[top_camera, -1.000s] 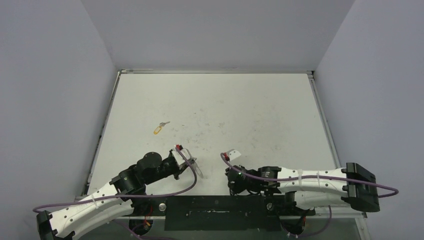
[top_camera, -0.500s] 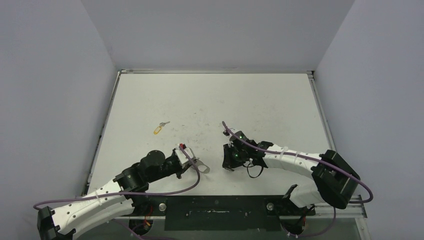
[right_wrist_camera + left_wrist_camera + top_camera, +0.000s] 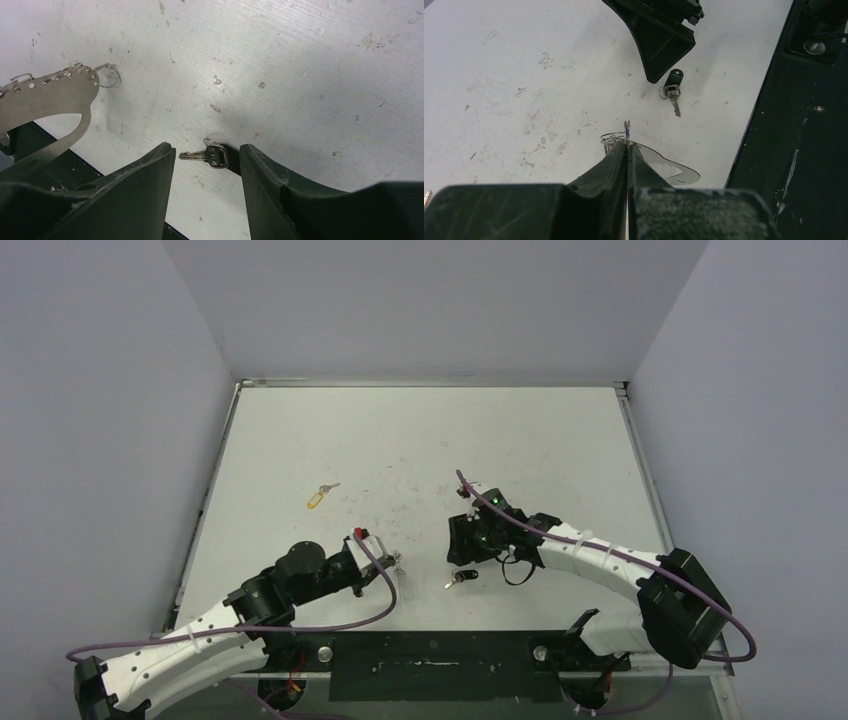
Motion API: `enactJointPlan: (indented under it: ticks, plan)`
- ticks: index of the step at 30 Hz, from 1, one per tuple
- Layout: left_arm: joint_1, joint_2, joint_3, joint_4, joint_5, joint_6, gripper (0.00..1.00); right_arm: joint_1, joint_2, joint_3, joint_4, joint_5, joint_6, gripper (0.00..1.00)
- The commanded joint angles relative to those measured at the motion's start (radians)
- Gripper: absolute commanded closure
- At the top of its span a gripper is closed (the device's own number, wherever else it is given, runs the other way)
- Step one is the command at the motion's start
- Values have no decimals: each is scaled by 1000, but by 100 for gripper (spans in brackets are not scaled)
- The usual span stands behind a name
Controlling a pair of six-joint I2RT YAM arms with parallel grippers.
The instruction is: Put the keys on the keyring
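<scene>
A silver key with a black head [image 3: 460, 578] lies flat on the table, free of both grippers. In the right wrist view this key [image 3: 210, 156] sits on the table below the gap between my right gripper's [image 3: 206, 150] open fingers. My right gripper [image 3: 462, 556] hovers just above it. My left gripper [image 3: 627, 144] is shut on a small ring of the keyring [image 3: 671, 169], whose flat silver loop hangs beside the fingertips. In the top view the left gripper [image 3: 386, 563] holds the keyring [image 3: 396, 558] left of the black key. A key with a yellow tag [image 3: 318, 498] lies further back on the left.
The black base plate [image 3: 430, 665] runs along the near table edge, close in front of the keyring and the black key. Low rails border the table [image 3: 520, 440] on the left, right and far sides. Purple cables loop from both wrists.
My right arm swung from the near edge out over the table, then its jaws opened and the black-headed key came to lie on the table. The left gripper stayed shut on the keyring, shifting slightly.
</scene>
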Motion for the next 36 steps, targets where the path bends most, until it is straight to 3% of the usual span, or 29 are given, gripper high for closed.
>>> enactJointPlan:
  ticks: [1, 6, 16, 22, 36]
  plan:
    - [-4, 4, 4, 85, 19, 13, 100, 12, -6, 51, -50, 38, -67, 51]
    - [-4, 14, 0, 93, 22, 13, 100, 37, 38, 70, -76, 36, -111, 54]
    - [-4, 13, -2, 93, 19, 8, 100, 5, 146, 22, 94, -131, -112, 55]
    - [-4, 11, -3, 92, 19, 1, 100, -17, 214, 22, 138, -180, -118, 69]
    - [-4, 7, -14, 101, 13, -5, 100, -39, 125, -32, 64, -159, -115, 72]
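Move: The key with the black fob lies flat just under the open right gripper: the key about 3 cm back, 2 cm to its left and 5 cm below, the fob some 2 cm back, level sideways. The metal keyring plate, gripped in the left hand, hangs about 11 cm to the right gripper's left, 5 cm back and 4 cm higher. From the left hand the key is about 10 cm right, 1 cm ahead, 15 cm down. Lower the right gripper about 4 cm onto the key and black fob, easing back 1.5 cm as it sinks and swinging a little left, then about 1 cm right again at the bottom. Turn the wrist some 10 degrees counter-clockwise and close the fingers to about half their starting gap, to straddle the key's head and ring. Keep the left gripper still, holding the keyring plate. ##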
